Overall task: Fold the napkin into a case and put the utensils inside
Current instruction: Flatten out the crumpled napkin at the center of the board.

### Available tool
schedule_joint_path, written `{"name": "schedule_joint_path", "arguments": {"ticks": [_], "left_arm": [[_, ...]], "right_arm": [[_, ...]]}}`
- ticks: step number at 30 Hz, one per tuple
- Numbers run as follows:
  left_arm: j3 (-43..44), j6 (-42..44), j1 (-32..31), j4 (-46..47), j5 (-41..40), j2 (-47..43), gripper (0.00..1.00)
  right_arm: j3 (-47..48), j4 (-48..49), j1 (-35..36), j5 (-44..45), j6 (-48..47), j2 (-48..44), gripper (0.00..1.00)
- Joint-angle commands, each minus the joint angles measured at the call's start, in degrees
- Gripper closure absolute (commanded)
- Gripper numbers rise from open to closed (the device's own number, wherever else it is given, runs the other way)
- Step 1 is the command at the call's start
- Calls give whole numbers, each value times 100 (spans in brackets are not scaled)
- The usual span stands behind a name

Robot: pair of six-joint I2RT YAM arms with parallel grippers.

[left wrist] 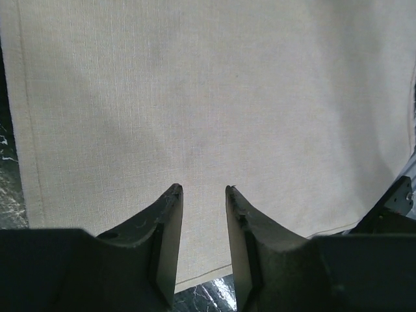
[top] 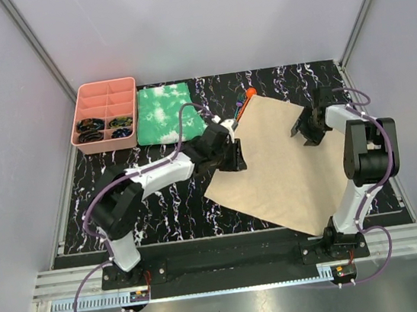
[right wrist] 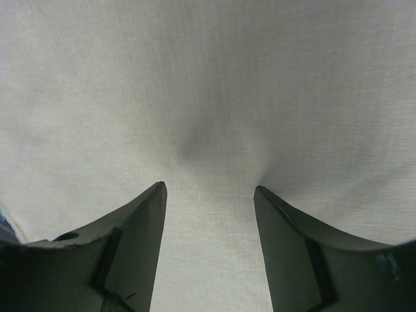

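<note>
The tan napkin (top: 287, 169) lies spread flat and turned at an angle on the dark marbled table. My left gripper (top: 233, 156) hovers over its left edge. In the left wrist view this gripper (left wrist: 203, 190) is open, with only the cloth (left wrist: 214, 97) and its hemmed edge beneath. My right gripper (top: 307, 134) is over the napkin's upper right part. It stands open (right wrist: 209, 187) just above the cloth (right wrist: 208, 84), which dimples slightly near one fingertip. The orange spoon (top: 249, 91) and the slim blue utensil (top: 239, 110) lie at the napkin's far left corner, partly hidden.
A green-and-white mottled cloth (top: 163, 113) lies at the back, left of the utensils. A pink compartment tray (top: 102, 93) with dark items stands at the back left. Bare marbled table (top: 161, 208) shows left of the napkin.
</note>
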Motion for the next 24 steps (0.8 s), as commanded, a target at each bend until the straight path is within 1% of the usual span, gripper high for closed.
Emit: {"name": "schedule_joint_path", "arguments": {"ticks": [1,6,7,10,12,16,17,19,21,22,24], "left_arm": [[513,-106,-26,122,-96,516,64],[1040,-291,140,-115,-229,1307,65],[1329,-309,193,-229,-211,1430,65],[1839,-379,378,-528,-202,1825,64],[2051,-458,536,-643,34,2107,64],[2587,-432,730,-792,228,2502,64],[2667,-467,817,-801,316,2651,64],[2790,-528,923,-793,491,2836,64],[2826,-581,1099,-784,501,2898,64],[2826,-581,1160,-784,458,2925,64],[2843,-564,1336,-784,440,2925,64]], "right_arm": [[-35,177,-61,845,-336,-331,34],[122,229,-78,811,-345,28,35],[158,238,-87,768,-353,90,35],[307,265,-131,680,-301,354,35],[456,265,-157,653,-283,529,35],[650,282,-175,565,-239,706,35],[711,300,-175,574,-222,741,35],[799,317,-175,311,-204,881,35],[931,344,-175,179,-143,1074,35],[1027,379,-166,-22,-116,1153,38],[1142,414,-158,-242,-20,1338,39]]}}
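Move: The napkin lies spread under both hands. Its middle is about 14 cm right of the left hand, level with it and some 7 cm lower; from the right hand it is about 10 cm back, 8 cm left and barely below. The napkin's left corner lies some 12 cm left and 5 cm back of the left hand, and the utensils about 28 cm ahead of that hand and 5 cm right. The green cloth is roughly 30 cm ahead of it and 22 cm left. The napkin is pushed forward by both grippers. The left hand first sinks about 6.5 cm onto its left part, then sweeps some 12 cm forward, low along the cloth, wrist turning slightly counter-clockwise, fingers still part open. The right hand, its open fingertips already down on the cloth, shifts roughly 3 cm right, then slides about 5 cm forward. ##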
